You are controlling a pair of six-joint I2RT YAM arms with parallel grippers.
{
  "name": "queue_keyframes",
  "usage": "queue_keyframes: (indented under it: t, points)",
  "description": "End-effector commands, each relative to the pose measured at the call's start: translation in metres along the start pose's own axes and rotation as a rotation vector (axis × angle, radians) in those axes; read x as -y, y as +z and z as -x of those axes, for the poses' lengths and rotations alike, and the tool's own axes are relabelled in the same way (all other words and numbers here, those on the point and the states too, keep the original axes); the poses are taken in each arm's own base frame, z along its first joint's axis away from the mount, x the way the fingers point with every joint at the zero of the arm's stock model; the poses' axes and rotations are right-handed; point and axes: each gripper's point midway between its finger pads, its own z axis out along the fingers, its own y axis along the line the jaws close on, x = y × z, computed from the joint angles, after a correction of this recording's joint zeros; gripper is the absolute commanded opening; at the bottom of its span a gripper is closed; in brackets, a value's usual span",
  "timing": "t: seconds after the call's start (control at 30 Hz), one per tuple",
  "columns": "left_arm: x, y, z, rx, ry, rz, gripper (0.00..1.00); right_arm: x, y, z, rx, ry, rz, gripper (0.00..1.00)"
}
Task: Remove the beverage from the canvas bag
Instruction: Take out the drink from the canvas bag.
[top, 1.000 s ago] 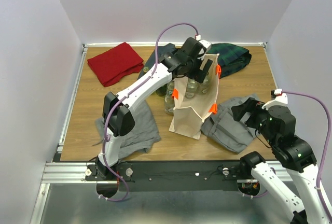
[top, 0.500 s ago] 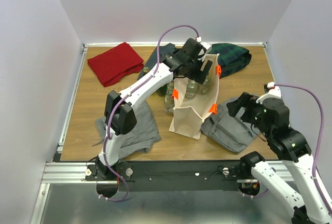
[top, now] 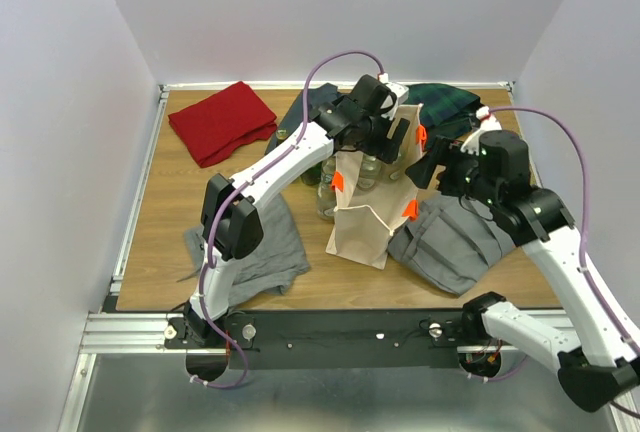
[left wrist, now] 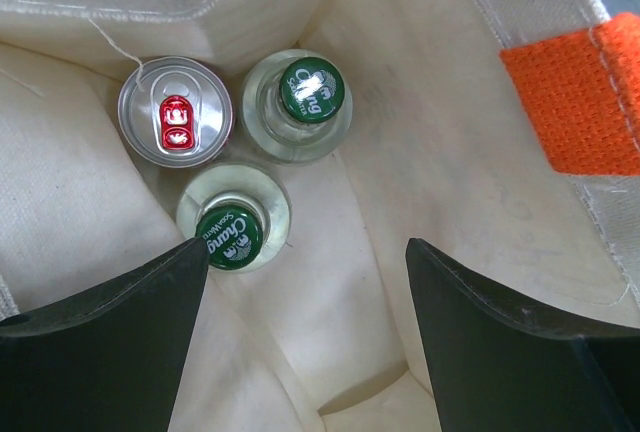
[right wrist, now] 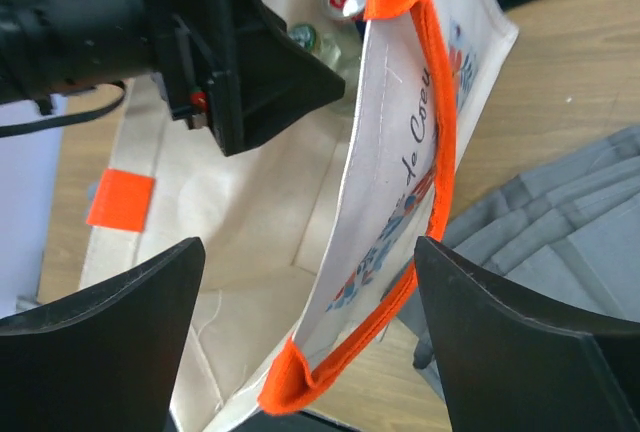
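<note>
The beige canvas bag [top: 365,222] stands mid-table with its mouth up. Inside it are two green-capped glass bottles [left wrist: 228,237] [left wrist: 310,90] and a silver can with a red tab [left wrist: 175,112]. My left gripper [left wrist: 305,252] hangs open in the bag's mouth [top: 385,142], its left finger next to the nearer bottle's cap and nothing between the fingers. My right gripper [right wrist: 310,252] is open at the bag's right side [top: 425,167]. The bag's printed wall [right wrist: 390,212] and its orange handle [right wrist: 440,152] pass between the fingers, which stand apart from them.
Grey folded clothes [top: 450,242] lie right of the bag, and another grey cloth [top: 265,242] lies to its left. A red cloth [top: 220,122] and dark plaid cloth [top: 450,107] lie at the back. More glass bottles [top: 326,192] stand by the bag's left side.
My right arm has swung up and left from the near right corner to the bag's right wall. My left gripper has stayed in the bag's mouth with its fingers slightly narrower.
</note>
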Motion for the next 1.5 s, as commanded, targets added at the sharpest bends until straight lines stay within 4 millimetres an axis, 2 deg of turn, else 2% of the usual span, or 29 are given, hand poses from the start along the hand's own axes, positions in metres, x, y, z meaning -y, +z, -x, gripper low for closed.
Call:
queue_keyframes:
  t: [0.0,0.03,0.13,0.17,0.33,0.4,0.47,0.63,0.77,1.03,1.2,1.3,1.47]
  points:
    - [0.01,-0.015,0.008,0.026,0.001,-0.036,0.89,-0.005,0.013,-0.007,-0.067,0.0,0.011,0.87]
    - [0.009,-0.015,0.009,0.027,0.001,-0.03,0.89,-0.002,0.015,-0.009,-0.074,0.0,0.001,0.85]
    - [0.007,-0.016,0.01,0.031,0.003,-0.022,0.89,0.001,0.016,-0.013,-0.083,-0.001,-0.008,0.72]
    - [0.006,-0.016,0.01,0.032,0.002,-0.016,0.89,0.001,0.016,-0.014,-0.083,-0.002,-0.011,0.64]
    - [0.003,-0.014,0.005,0.018,0.003,0.009,0.88,0.002,0.021,-0.03,-0.13,0.006,0.008,0.61]
    - [-0.002,-0.014,0.004,0.023,0.008,0.048,0.88,0.004,0.025,-0.04,-0.153,0.017,0.017,0.56]
    - [-0.004,-0.014,0.003,0.024,0.019,0.07,0.89,0.004,0.029,-0.047,-0.166,0.025,0.027,0.55]
    - [-0.018,-0.015,0.001,0.014,0.059,0.183,0.9,0.009,0.029,-0.05,-0.164,0.027,0.012,0.43]
    - [-0.02,-0.015,0.0,0.005,0.102,0.239,0.91,0.013,0.025,-0.05,-0.157,0.022,-0.003,0.35]
    - [-0.008,-0.009,0.002,-0.005,0.183,0.229,0.91,0.017,0.022,-0.058,-0.166,0.028,-0.009,0.35]
    - [-0.005,-0.006,0.006,-0.011,0.222,0.216,0.91,0.016,0.023,-0.059,-0.167,0.026,-0.004,0.31]
    - [-0.007,0.0,0.001,-0.041,0.254,0.214,0.91,0.016,0.022,-0.059,-0.169,0.022,-0.001,0.28]
    - [-0.012,0.007,-0.011,-0.099,0.295,0.221,0.91,0.018,0.02,-0.058,-0.162,0.021,-0.01,0.29]
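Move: The canvas bag's right rim runs between and beneath the open right fingers, about 6 cm down, 1 cm back and 1 cm left; its front orange tab is some 4 cm back, 1 cm left and 7 cm down, and the grey cloth 11 cm right, 3 cm ahead on the table. From the left hand, the nearer clear bottle's middle is roughly 3 cm ahead, 3 left, 12 below; the corner bottle is about 5 ahead, 4 right, and the can 9 ahead, 1 left. Lower the right gripper about 6 cm over the bag's right rim, first easing slightly forward, then drawing back a little, and close its fingers from wide open to pinch the canvas wall just ahead of the front tab. Keep the left gripper open in the bag mouth and nearly in place, tilting it some 15 degrees so its fingers swing from the right more towards forward. ##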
